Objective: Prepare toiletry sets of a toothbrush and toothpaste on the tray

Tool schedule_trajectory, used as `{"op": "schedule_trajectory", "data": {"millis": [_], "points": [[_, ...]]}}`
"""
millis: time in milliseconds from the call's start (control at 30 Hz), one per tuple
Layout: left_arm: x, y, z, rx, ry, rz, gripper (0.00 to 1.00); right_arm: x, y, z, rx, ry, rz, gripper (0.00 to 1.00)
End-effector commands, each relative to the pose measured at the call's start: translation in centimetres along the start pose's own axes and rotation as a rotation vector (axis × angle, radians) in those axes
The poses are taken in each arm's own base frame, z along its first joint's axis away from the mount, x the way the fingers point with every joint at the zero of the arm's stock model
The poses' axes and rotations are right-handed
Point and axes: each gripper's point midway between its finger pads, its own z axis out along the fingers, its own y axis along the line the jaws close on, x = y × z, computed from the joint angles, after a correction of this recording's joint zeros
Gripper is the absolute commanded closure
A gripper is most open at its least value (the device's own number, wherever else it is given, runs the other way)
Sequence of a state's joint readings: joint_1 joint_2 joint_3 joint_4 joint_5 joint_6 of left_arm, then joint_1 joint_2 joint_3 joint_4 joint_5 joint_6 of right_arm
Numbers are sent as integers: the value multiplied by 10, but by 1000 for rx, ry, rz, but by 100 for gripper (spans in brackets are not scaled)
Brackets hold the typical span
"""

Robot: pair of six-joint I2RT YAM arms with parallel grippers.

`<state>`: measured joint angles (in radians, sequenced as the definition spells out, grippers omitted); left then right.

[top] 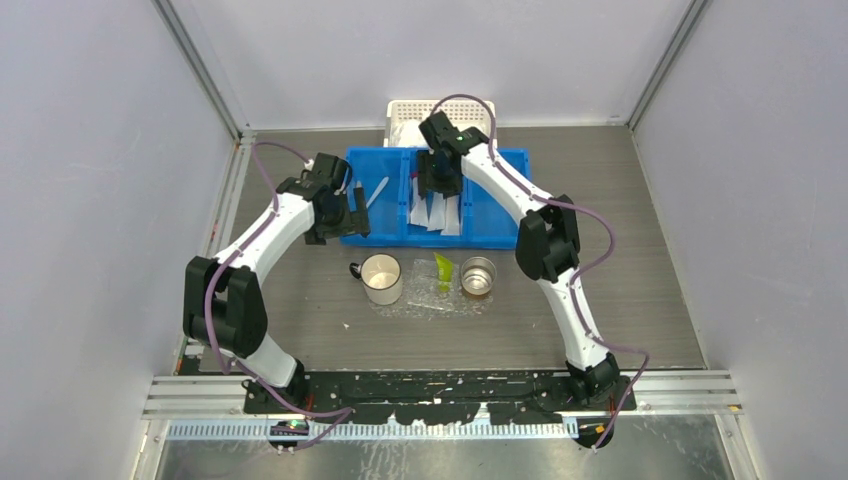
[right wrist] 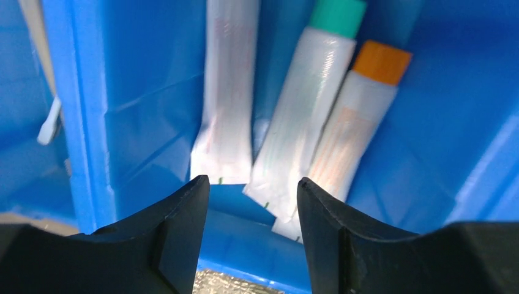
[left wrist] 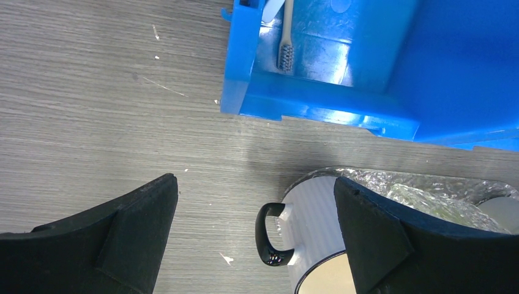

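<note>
My right gripper (right wrist: 253, 196) is open and empty, hanging over the middle compartment of the blue bin (right wrist: 153, 110). Three toothpaste tubes lie just past its fingertips: one with a red cap (right wrist: 227, 92), one with a teal cap (right wrist: 306, 122) and one with an orange cap (right wrist: 352, 128). A green toothpaste (top: 443, 270) lies on the clear tray (top: 425, 305). In the bin's left compartment rests a toothbrush (left wrist: 286, 43) (top: 378, 192). My left gripper (left wrist: 255, 180) (top: 352, 218) is wide open and empty above the table, between the bin's left corner and the tray (left wrist: 428, 187).
A white mug with a black handle (left wrist: 275, 236) (top: 382, 278) and a metal cup (top: 478, 276) stand on the tray. A white perforated basket (top: 440, 112) sits behind the blue bin (top: 500, 215), against the back wall.
</note>
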<state>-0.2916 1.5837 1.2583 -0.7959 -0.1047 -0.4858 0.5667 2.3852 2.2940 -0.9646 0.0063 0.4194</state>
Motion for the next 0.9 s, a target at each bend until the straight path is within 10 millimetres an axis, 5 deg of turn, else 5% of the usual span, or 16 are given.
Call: {"op": "schedule_trajectory", "data": {"millis": [0, 567, 767, 867], "points": [[-19, -2, -14, 30, -81, -14, 0, -26, -20, -4, 134, -116, 35, 40], [-16, -2, -17, 51, -87, -16, 0, 12, -32, 57, 199, -2, 100, 45], [-17, -3, -18, 55, -89, -17, 0, 20, -35, 64, 205, 17, 94, 82], [-18, -2, -19, 53, -94, -17, 0, 6, -28, 46, 174, -37, 77, 83]]}}
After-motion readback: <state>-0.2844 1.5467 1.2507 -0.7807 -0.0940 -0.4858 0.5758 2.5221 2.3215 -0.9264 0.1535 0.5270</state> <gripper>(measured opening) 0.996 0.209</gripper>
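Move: The green-capped toothpaste lies in the tray's middle compartment, its middle about 4 cm ahead of the right hand, 1 cm to its right and 7 cm below. At that same depth, the red-capped tube is roughly 4 cm ahead and 3 cm left of the hand, the orange-capped one some 3 cm ahead and 4 cm right. From the left hand, the green-capped toothpaste lies about 15 cm ahead, 19 cm right and 11 cm below. The right hand first eases forward and right by some 2 cm each to line up over the tail half of the green-capped toothpaste, its wrist turning about 10 degrees clockwise as it goes. It then sinks about 6 cm into the compartment between the red- and orange-capped tubes, and only at the bottom shuts its half-open fingers, pinching the soft tube body from both sides, well behind the cap. ##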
